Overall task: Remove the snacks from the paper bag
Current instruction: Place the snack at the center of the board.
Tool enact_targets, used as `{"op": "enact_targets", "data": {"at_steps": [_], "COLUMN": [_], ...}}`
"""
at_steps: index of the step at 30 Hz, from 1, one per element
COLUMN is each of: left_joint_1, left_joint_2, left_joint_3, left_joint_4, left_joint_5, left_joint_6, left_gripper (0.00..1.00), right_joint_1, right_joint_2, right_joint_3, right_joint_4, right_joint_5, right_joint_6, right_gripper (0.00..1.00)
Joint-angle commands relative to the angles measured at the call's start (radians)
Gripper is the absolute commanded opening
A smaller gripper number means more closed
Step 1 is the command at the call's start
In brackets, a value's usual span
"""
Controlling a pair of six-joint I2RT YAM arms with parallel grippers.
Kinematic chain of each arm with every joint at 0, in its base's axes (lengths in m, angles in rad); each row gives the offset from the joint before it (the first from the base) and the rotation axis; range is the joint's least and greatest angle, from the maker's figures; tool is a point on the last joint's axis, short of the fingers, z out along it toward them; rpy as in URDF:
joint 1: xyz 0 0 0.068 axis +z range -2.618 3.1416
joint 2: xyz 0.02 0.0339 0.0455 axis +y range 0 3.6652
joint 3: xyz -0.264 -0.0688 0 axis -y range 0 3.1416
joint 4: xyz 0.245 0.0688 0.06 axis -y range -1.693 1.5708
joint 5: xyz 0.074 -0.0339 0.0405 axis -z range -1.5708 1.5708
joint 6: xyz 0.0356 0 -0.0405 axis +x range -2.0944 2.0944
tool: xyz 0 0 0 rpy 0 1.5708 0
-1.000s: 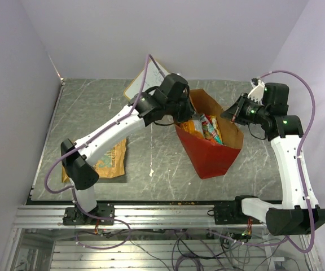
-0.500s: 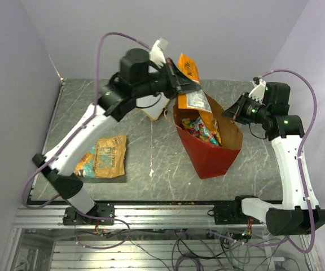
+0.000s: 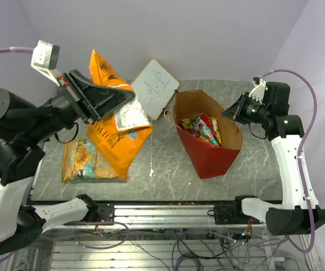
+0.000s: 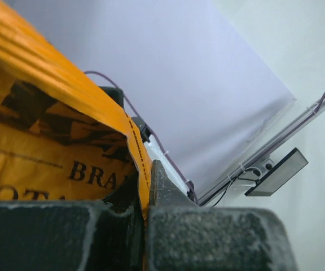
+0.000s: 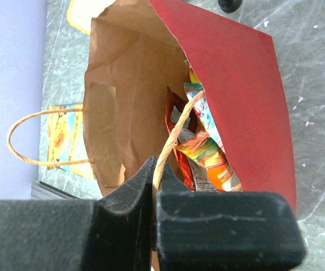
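Note:
The red paper bag stands open at centre right, its brown inside showing, with several snacks in it. My right gripper is shut on the bag's near twisted handle at the right rim. My left gripper is raised high over the left side, shut on the edge of a large orange snack packet that hangs from it. Another tan and teal packet lies flat on the table at left.
A small whiteboard leans at the back, just left of the bag. The bag's far handle hangs loose outside. The metal rail runs along the near table edge, and walls close in on three sides.
My left arm has pulled the orange packet up out of the bag and swung it leftward and high over the table. The right gripper and bag have stayed put.

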Motion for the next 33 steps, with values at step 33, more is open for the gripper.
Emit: {"op": "enact_targets", "data": {"at_steps": [33], "left_joint_1": [0.155], "left_joint_2": [0.201], "left_joint_3": [-0.203], "left_joint_4": [-0.786], "left_joint_5": [-0.499], "left_joint_6": [0.390], "left_gripper": [0.07], "right_joint_1": [0.003], "right_joint_2": [0.076], "right_joint_3": [0.055], "right_joint_4": [-0.026], "right_joint_5": [0.031], "right_joint_6": [-0.085], "right_gripper": [0.00]}}
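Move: Beyond and far below the left hand, which has the orange snack in its fingers, the bare table to be laid on is about 14 cm ahead, 3 cm left and 62 cm down. The gold snack lies 13 cm ahead, 20 cm left; the red paper bag stands some 15 cm ahead and 35 cm right, its middle 48 cm lower. From the right hand, that bare spot is roughly 41 cm left, 3 cm nearer the base and 31 cm down. Swinging down from high up, the left hand lowers the still-pinched orange snack about 35 cm towards the table beside the gold snack, also going some 12 cm forward and a little left. The wrist turns about 80 degrees, bringing the fingers from pointing right to steeply down and forward; the drop ends early and the hand drifts forward-left. The right hand keeps the paper bag's handle, easing down about 2 cm. ##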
